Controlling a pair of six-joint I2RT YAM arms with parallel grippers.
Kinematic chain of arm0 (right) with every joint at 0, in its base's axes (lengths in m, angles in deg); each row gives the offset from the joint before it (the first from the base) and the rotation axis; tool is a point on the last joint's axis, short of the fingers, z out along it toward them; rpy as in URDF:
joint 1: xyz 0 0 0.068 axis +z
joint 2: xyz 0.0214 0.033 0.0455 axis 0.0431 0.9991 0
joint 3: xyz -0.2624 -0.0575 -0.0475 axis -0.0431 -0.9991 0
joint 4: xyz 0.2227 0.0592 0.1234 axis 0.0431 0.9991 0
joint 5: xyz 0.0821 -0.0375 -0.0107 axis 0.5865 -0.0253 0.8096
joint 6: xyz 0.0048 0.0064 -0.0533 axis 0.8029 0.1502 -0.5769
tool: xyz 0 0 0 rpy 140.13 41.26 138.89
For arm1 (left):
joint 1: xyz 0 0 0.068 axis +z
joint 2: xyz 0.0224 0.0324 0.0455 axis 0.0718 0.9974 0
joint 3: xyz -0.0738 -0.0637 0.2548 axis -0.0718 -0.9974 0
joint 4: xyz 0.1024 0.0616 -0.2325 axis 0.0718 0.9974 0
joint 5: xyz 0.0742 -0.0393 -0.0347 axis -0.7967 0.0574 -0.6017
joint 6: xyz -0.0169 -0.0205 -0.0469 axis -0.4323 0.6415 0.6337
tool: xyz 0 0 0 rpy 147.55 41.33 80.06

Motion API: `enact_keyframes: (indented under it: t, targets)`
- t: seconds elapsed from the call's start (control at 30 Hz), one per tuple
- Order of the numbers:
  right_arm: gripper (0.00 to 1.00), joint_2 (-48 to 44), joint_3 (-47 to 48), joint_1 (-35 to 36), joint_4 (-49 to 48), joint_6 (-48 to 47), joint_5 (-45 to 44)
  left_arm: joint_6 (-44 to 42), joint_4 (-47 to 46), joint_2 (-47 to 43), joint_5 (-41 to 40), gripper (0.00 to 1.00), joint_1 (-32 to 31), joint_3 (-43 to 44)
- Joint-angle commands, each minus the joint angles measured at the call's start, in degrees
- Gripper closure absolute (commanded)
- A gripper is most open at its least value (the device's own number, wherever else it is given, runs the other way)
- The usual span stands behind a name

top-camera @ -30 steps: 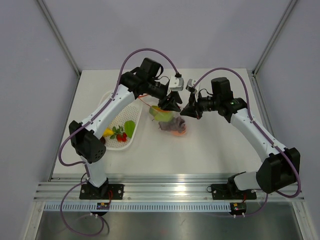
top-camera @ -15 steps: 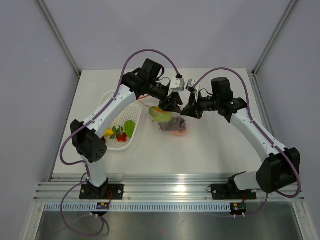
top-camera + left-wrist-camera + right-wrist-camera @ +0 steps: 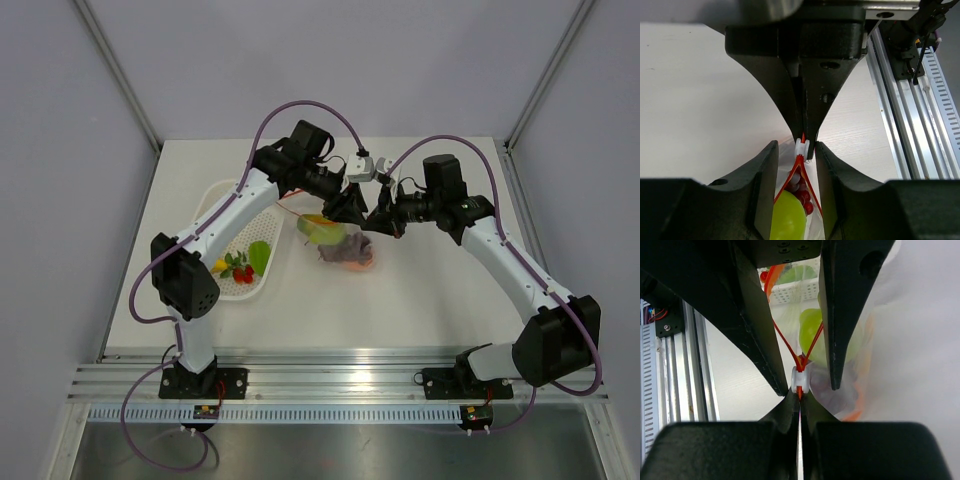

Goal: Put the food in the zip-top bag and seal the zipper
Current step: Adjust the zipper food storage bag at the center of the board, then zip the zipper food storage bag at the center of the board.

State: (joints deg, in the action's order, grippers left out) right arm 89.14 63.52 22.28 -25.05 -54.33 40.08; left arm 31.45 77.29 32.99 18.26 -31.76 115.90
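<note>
The clear zip-top bag (image 3: 345, 250) hangs above the table between both grippers, holding a green fruit (image 3: 787, 220) and red berries (image 3: 805, 192). Its red-orange zipper (image 3: 812, 187) spreads in a V below a white slider (image 3: 802, 148). My left gripper (image 3: 796, 160) is open and straddles the bag mouth just behind the slider, one finger (image 3: 765, 190) on each side. Facing it, my right gripper (image 3: 799, 399) is shut on the zipper (image 3: 785, 342) strip just past the slider (image 3: 799, 380). From above, the left gripper (image 3: 347, 207) and right gripper (image 3: 377, 220) nearly touch.
A white perforated basket (image 3: 222, 200) sits at the left with a green leaf (image 3: 259, 256), red berries (image 3: 242, 273) and a yellow piece (image 3: 216, 265). The aluminium rail (image 3: 340, 385) runs along the near edge.
My left gripper has slid a little to the right toward the right gripper, and its jaws have narrowed slightly. The right gripper and bag have stayed put.
</note>
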Motion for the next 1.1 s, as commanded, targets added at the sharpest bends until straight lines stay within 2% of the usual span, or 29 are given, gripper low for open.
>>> enact_keyframes:
  t: [0.0,0.1,0.13,0.2,0.27,0.43,0.67,0.83,0.93,1.07]
  targets:
    - [1.00,-1.95,2.16,-0.56,-1.21,-0.92,2.19,0.22,-2.59,-1.39,0.75,0.62,-0.24,0.00]
    - [1.00,-2.12,1.80,-0.83,-1.65,-0.74,2.10,-0.04,-2.32,-1.83,0.83,0.66,0.02,-0.35]
    - [1.00,-2.21,1.72,-0.92,-1.74,-0.74,2.10,-0.22,-2.32,-1.84,0.83,0.73,0.11,-0.61]
    - [1.00,-2.30,1.71,-1.09,-1.91,-0.65,2.10,-0.39,-2.06,-2.01,1.10,0.77,0.19,-0.79]
    - [1.00,-2.21,1.80,-1.27,-2.00,-0.65,2.02,-0.48,-1.88,-2.10,1.53,0.88,0.37,-0.97]
    - [1.00,-1.86,1.89,-1.44,-1.74,-0.57,2.19,-0.57,-1.71,-2.36,3.20,0.99,0.72,-1.41]
    - [0.99,-1.24,2.59,-1.62,-0.86,-1.01,-2.01,-0.75,-0.21,-3.06,6.54,1.00,1.95,-1.49]
    - [0.79,-3.78,2.60,-1.53,1.16,-2.67,-3.69,1.63,-0.48,-3.07,8.48,1.00,3.53,-1.85]
    - [0.73,-6.24,1.37,-1.53,0.02,-1.89,-4.84,1.80,-0.56,-3.15,9.09,1.00,3.62,-2.11]
    - [0.72,-6.78,1.28,-1.62,-0.94,-0.75,-3.97,1.72,-0.47,-3.07,10.15,1.00,3.62,-2.20]
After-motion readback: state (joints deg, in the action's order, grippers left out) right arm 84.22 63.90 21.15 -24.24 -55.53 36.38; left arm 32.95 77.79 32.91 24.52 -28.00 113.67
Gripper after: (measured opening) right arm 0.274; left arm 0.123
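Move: The white slider at the right end of the bag's red zipper sits between my open left fingertips, only about 1 cm farther right. From this hand, the green apple in the bag is about 8 cm left and 2 cm back, the grapes 3 cm left and 5 cm back, and the orange about 9 cm straight back, all some 10 cm lower. My right fingers still pinch the zipper's end, with the slider roughly 1 cm to their left. I hold my left hand in place and close its fingers on the slider while my right keeps its pinch on the zipper's end, easing half a centimetre right. Then my right fingers part and let go, and that hand backs off right and rises about 2.5 cm; meanwhile my left draws the gripped slider nearly 2 cm left, tipping about 5 degrees. ##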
